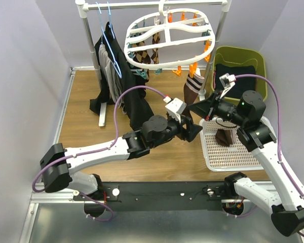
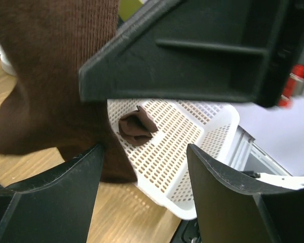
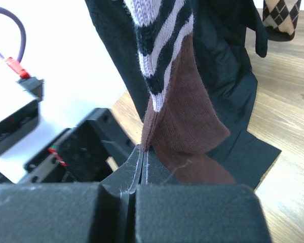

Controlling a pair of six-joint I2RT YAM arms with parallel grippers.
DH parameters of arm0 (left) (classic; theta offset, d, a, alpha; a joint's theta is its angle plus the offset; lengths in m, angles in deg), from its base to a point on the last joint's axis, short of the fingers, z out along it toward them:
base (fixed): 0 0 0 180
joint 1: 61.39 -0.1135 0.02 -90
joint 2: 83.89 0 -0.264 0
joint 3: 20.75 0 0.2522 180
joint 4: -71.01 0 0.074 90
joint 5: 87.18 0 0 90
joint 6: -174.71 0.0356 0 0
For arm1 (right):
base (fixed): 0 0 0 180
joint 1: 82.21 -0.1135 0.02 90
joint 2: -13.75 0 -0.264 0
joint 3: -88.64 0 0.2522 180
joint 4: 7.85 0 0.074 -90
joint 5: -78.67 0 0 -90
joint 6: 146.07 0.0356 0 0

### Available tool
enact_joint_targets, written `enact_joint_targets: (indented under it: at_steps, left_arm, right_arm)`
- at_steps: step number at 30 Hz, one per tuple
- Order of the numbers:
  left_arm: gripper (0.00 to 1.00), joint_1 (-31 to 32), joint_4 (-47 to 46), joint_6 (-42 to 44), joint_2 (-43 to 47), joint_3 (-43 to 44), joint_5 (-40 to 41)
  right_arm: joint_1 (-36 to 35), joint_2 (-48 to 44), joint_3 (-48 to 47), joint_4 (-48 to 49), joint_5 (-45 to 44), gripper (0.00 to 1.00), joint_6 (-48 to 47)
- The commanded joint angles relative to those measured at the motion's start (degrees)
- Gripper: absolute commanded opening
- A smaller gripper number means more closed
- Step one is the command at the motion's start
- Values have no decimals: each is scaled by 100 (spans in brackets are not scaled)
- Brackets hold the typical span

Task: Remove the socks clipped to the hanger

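Observation:
The white oval hanger (image 1: 167,38) hangs from the rail at the back, with diamond-patterned socks (image 1: 142,50) clipped on its left side. A brown sock (image 1: 192,86) with a striped cuff hangs from its front right. My right gripper (image 3: 143,151) is shut, and its tips pinch the lower edge of that brown sock (image 3: 187,116). My left gripper (image 2: 142,182) stands open just below and beside the right gripper (image 1: 196,109), with nothing between its fingers. The brown sock (image 2: 50,76) hangs against its left finger. Another brown sock (image 2: 137,126) lies crumpled in the white tray (image 2: 192,131).
Black garments (image 1: 126,86) on thin blue hangers (image 1: 109,30) hang from the rail at the left, reaching the wooden table. A green bin (image 1: 258,61) with dark cloth stands at the back right. The white perforated tray (image 1: 213,157) sits at the right front.

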Motion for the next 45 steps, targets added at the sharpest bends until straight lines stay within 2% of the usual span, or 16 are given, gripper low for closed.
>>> enact_joint_targets:
  at_steps: [1, 2, 4, 7, 9, 14, 17, 20, 21, 24, 27, 29, 30, 34, 37, 45]
  left_arm:
    - [75, 12, 119, 68, -421, 449, -77]
    - [74, 12, 259, 494, -465, 545, 2229]
    - [70, 12, 470, 376, -588, 660, 2645]
    - [63, 12, 664, 323, -650, 766, 2893]
    - [53, 12, 700, 288, -642, 757, 2998]
    - [39, 12, 709, 217, -519, 695, 3236]
    - [0, 12, 726, 235, -431, 678, 3201]
    - [0, 12, 735, 235, -343, 625, 2912]
    - [0, 12, 718, 243, -308, 599, 2816]
    - [0, 12, 717, 226, -185, 503, 2367]
    - [0, 12, 726, 156, -27, 379, 2016]
    - [0, 12, 726, 94, 105, 318, 1761]
    - [0, 12, 726, 68, 140, 265, 1664]
    - [0, 12, 726, -11, 272, 186, 1155]
    - [0, 12, 717, -73, 307, 124, 909]
    - [0, 12, 717, -126, 351, 19, 679]
  right_arm:
    - [-25, -125, -137, -162, 33, 1, 41]
    - [-25, -125, -137, -180, 16, 1, 32]
    - [-16, -143, -154, -276, -37, 1, -29]
    - [-25, -160, -198, -382, -134, 1, -109]
    - [-16, -178, -198, -400, -143, 1, -109]
    - [-34, -178, -225, -417, -134, 1, -83]
    - [-25, -187, -260, -417, -108, 1, -65]
    - [-25, -178, -304, -487, -186, 6, -126]
    - [-25, -169, -356, -540, -317, 17, -170]
    - [-25, 32, -812, -1049, -712, 38, -503]
    - [-16, 278, -1462, -1594, -1169, 53, -864]
    - [-25, 497, -1927, -1884, -1364, 54, -1066]
    - [-25, 568, -2104, -1963, -1504, 62, -1128]
    - [-25, 920, -2650, -2052, -1655, 64, -1348]
    - [-34, 1157, -2939, -1904, -1453, 64, -1375]
    - [-34, 1465, -2976, -1156, -935, 66, -1366]
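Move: The left hand, open, has the hanging part of the brown sock about 7 cm ahead and 4 cm to its left, roughly level; the white basket's middle is some 25 cm right, 4 cm ahead and 28 cm below. The right hand already pinches the sock's edge; the striped cuff lies 8 cm ahead, straight in line sideways and 9 cm above, its orange clip 9 cm ahead, 2 cm left and 12 cm up. The left fingers close on the sock's lower part after swinging forward about 7 cm and some 4 cm left while turning counter-clockwise; still gripping, they then draw back about 5 cm towards the base and turn partly back. Once they are shut, the right fingers open, let go of the sock's edge and rise about 9 cm and 6 cm forward towards the clipped cuff, staying open around it. ##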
